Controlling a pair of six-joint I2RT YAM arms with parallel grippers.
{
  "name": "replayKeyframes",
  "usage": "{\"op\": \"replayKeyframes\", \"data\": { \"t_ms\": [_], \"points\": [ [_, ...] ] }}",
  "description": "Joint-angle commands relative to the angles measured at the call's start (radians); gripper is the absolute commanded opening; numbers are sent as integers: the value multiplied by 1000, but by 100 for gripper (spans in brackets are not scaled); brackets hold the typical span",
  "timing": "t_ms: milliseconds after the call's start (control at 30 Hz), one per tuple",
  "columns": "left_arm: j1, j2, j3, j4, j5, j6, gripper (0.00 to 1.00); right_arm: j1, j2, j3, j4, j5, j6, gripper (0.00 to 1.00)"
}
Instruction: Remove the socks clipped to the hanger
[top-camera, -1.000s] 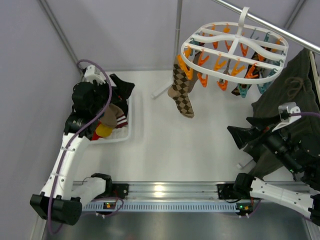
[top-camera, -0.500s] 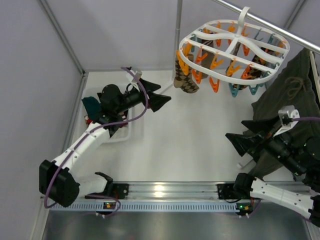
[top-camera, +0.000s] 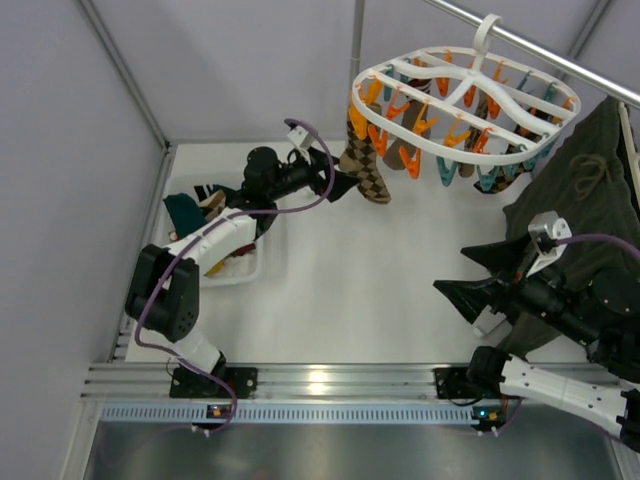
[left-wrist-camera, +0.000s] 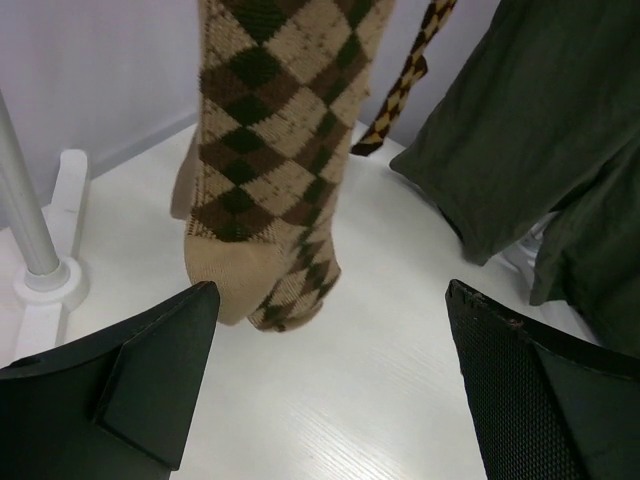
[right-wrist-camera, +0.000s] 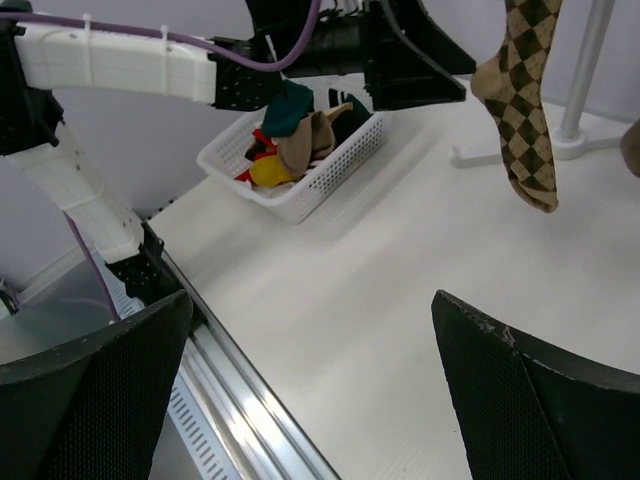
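The white oval hanger hangs from a metal rail at the top right, with orange and teal clips under it. A brown argyle sock hangs from its left edge; it also shows in the left wrist view and the right wrist view. More socks hang among the clips. My left gripper is open just left of the argyle sock's toe, not touching it; its jaws stand wide apart. My right gripper is open and empty over the table at the right.
A white basket at the left holds several removed socks, also seen in the right wrist view. A dark green garment hangs at the right. A white stand base and pole are behind the argyle sock.
My left arm swung from the basket across to the argyle sock. The hanger swayed and shifted a little left. My right gripper moved slightly left and back.
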Motion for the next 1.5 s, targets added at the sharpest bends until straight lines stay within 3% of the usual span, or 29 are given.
{"op": "replayKeyframes", "data": {
  "t_ms": [0, 367, 633, 767, 933, 967, 1033, 1067, 1233, 1267, 1467],
  "points": [
    [17, 61, 106, 102, 15, 41, 98, -8, 48, -12, 70, -65, -19, 100],
    [50, 231, 224, 108, -38, 87, 98, -8, 94, -25, 127, -102, -74, 100],
    [57, 455, 498, 132, 170, 7, 98, -8, 101, -39, 138, -90, -105, 100],
    [56, 550, 619, 172, 158, -59, 98, -8, 114, -37, 145, -82, -130, 100],
    [56, 684, 808, 186, 184, -134, 84, -8, 130, -43, 150, -97, -149, 99],
    [56, 697, 856, 186, 193, -151, 65, -8, 130, -49, 150, -96, -153, 99],
    [57, 719, 880, 191, 192, -168, 47, -8, 125, -57, 155, -93, -162, 100],
    [54, 722, 881, 203, 196, -178, 29, -8, 124, -65, 158, -91, -166, 99],
    [51, 647, 764, 235, 163, -192, 8, -8, 116, -74, 168, -79, -176, 99],
    [48, 620, 731, 235, 140, -183, 0, -8, 117, -74, 168, -79, -176, 100],
    [1, 304, 366, 237, -73, -74, 0, -8, 84, -75, 204, -71, -133, 99]
  ]
}}
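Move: The argyle sock hangs about 10 cm ahead of the left hand and 8 cm to its right, its middle roughly level with the open fingers. Behind it a taupe sock hangs about 14 cm ahead and 14 cm right, and the stand pole rises some 24 cm ahead and 4 cm right; the hanger's middle is about 10 cm ahead, 21 cm right and 20 cm up. From the right hand, the argyle sock lies around 39 cm ahead, 11 cm left and 8 cm lower. The left hand reaches forward about 15 cm with open fingers pointing to the front right, veering some 6 cm to its right over the second half, then shuts its fingers on the argyle sock, pinching the lower part by its near edge, and starts to draw it back and down by 2 to 3 cm. Meanwhile the right hand, open and empty, drifts about 5 cm to its left and sinks a little. ##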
